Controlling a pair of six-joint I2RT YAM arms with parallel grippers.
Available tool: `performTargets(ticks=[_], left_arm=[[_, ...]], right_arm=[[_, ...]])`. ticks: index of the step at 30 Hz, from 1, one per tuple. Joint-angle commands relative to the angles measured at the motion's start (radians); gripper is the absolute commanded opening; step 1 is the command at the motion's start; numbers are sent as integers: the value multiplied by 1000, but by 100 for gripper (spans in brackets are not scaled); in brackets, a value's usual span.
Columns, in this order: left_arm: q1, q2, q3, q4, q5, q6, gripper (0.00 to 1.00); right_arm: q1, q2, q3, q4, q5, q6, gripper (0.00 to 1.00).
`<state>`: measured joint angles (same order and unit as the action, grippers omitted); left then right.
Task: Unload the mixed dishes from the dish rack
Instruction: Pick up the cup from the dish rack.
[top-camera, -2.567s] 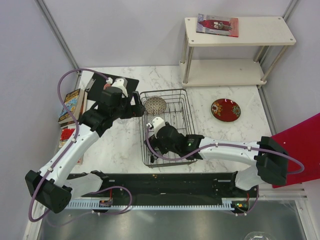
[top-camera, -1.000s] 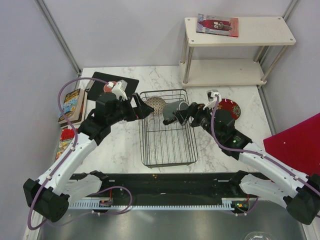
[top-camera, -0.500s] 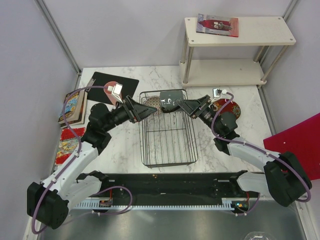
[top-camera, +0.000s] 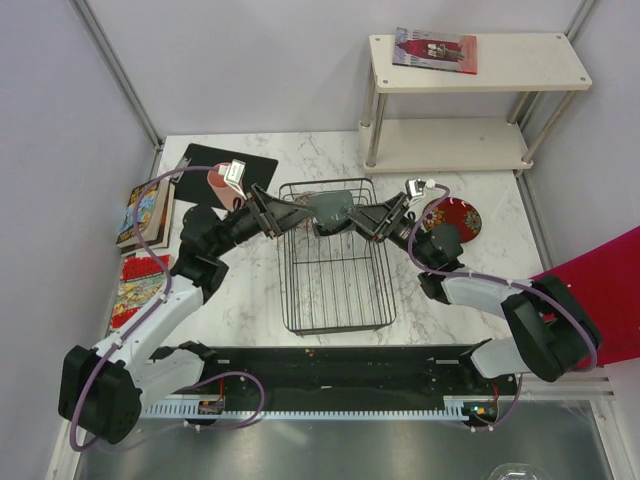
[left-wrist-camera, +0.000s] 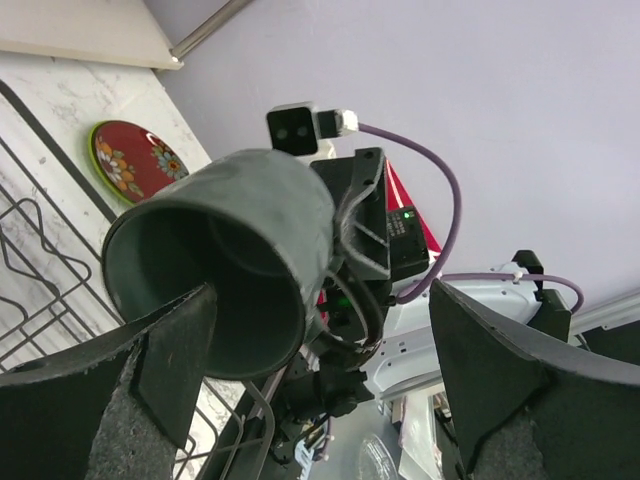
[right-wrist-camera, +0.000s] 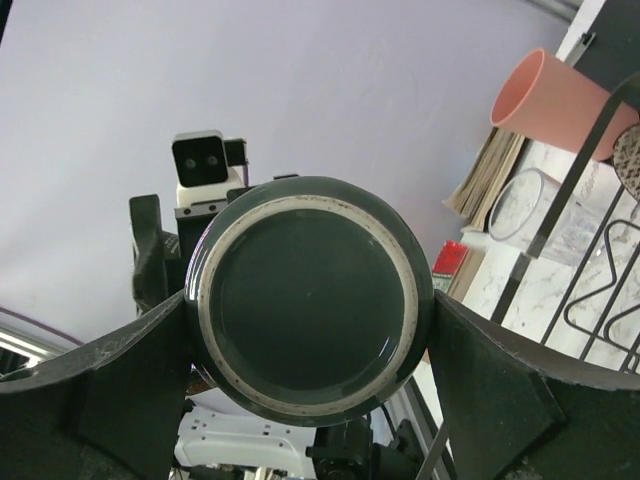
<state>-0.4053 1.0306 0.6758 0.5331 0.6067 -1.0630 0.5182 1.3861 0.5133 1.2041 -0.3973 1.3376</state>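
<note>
My right gripper (top-camera: 352, 217) is shut on the dark grey mug (top-camera: 328, 210) and holds it on its side in the air above the far end of the dish rack (top-camera: 335, 290). In the right wrist view the mug's base (right-wrist-camera: 310, 305) fills the gap between both fingers. My left gripper (top-camera: 298, 212) is open at the mug's mouth (left-wrist-camera: 200, 280), with one finger (left-wrist-camera: 150, 370) across the rim. The pink cup (right-wrist-camera: 555, 100) and the clear glass (right-wrist-camera: 530, 215) stand by the black mat. The red plate (top-camera: 452, 218) lies right of the rack, with a lime-green rim (left-wrist-camera: 97, 150) under it. The bowl is mostly hidden.
A black mat (top-camera: 250, 160) lies at the far left of the table. Books (top-camera: 140, 210) are stacked along the left edge. A two-level white shelf (top-camera: 450, 145) stands at the far right. A red board (top-camera: 600, 290) leans at the right edge.
My right arm lifted the mug out of the rack and carried it to the far end. My left gripper turned toward it and now meets its mouth.
</note>
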Motion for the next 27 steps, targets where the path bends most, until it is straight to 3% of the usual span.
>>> performTargets(ticks=[1, 7, 11, 16, 19, 23, 25, 26, 27], left_arm=[[5, 16, 24, 103, 22, -45, 92], [3, 71, 31, 151, 53, -77, 80], [5, 91, 19, 183, 71, -97, 62], [5, 103, 21, 186, 93, -101, 49], [5, 114, 27, 191, 120, -104, 34], [5, 129, 38, 191, 151, -111, 2], [5, 125, 39, 170, 151, -103, 2], [5, 121, 44, 157, 151, -94, 2], [6, 115, 51, 90, 148, -80, 2]], right_arm=[[19, 11, 40, 259, -57, 34, 0], [32, 28, 36, 281, -89, 23, 0], [34, 31, 30, 282, -100, 18, 0], [42, 37, 33, 267, -120, 8, 0], [45, 44, 39, 258, -139, 5, 0], [49, 41, 47, 215, -164, -12, 0], [49, 16, 45, 148, -167, -52, 0], [49, -1, 54, 93, -166, -78, 7], [51, -22, 62, 21, -155, -168, 39]])
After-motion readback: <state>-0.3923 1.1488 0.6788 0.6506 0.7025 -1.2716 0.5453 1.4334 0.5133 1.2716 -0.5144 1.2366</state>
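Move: The green cup, already in the right hand with its mouth turned to the left one, has its middle about 7 cm right, 3 ahead and 2 below the open left fingers; the rack's middle is some 9 cm right of those fingers, level fore-and-aft, 26 below. The pink cup stands roughly 14 ahead, 18 left, 24 down. From the right hand the cup's middle is 2 ahead, 3 left, 1 up; the left fingers are 10 left, 1 back, 3 higher. The left fingers close from wide open to nearly shut, pinching the green cup's rim, one finger inside the mouth and one outside, after easing about 1 cm right and down and tipping some 10 degrees. The right hand brings the cup to them, about 2 cm back and nearly as far left, sinking 1 cm, and keeps its grip on the base end. ##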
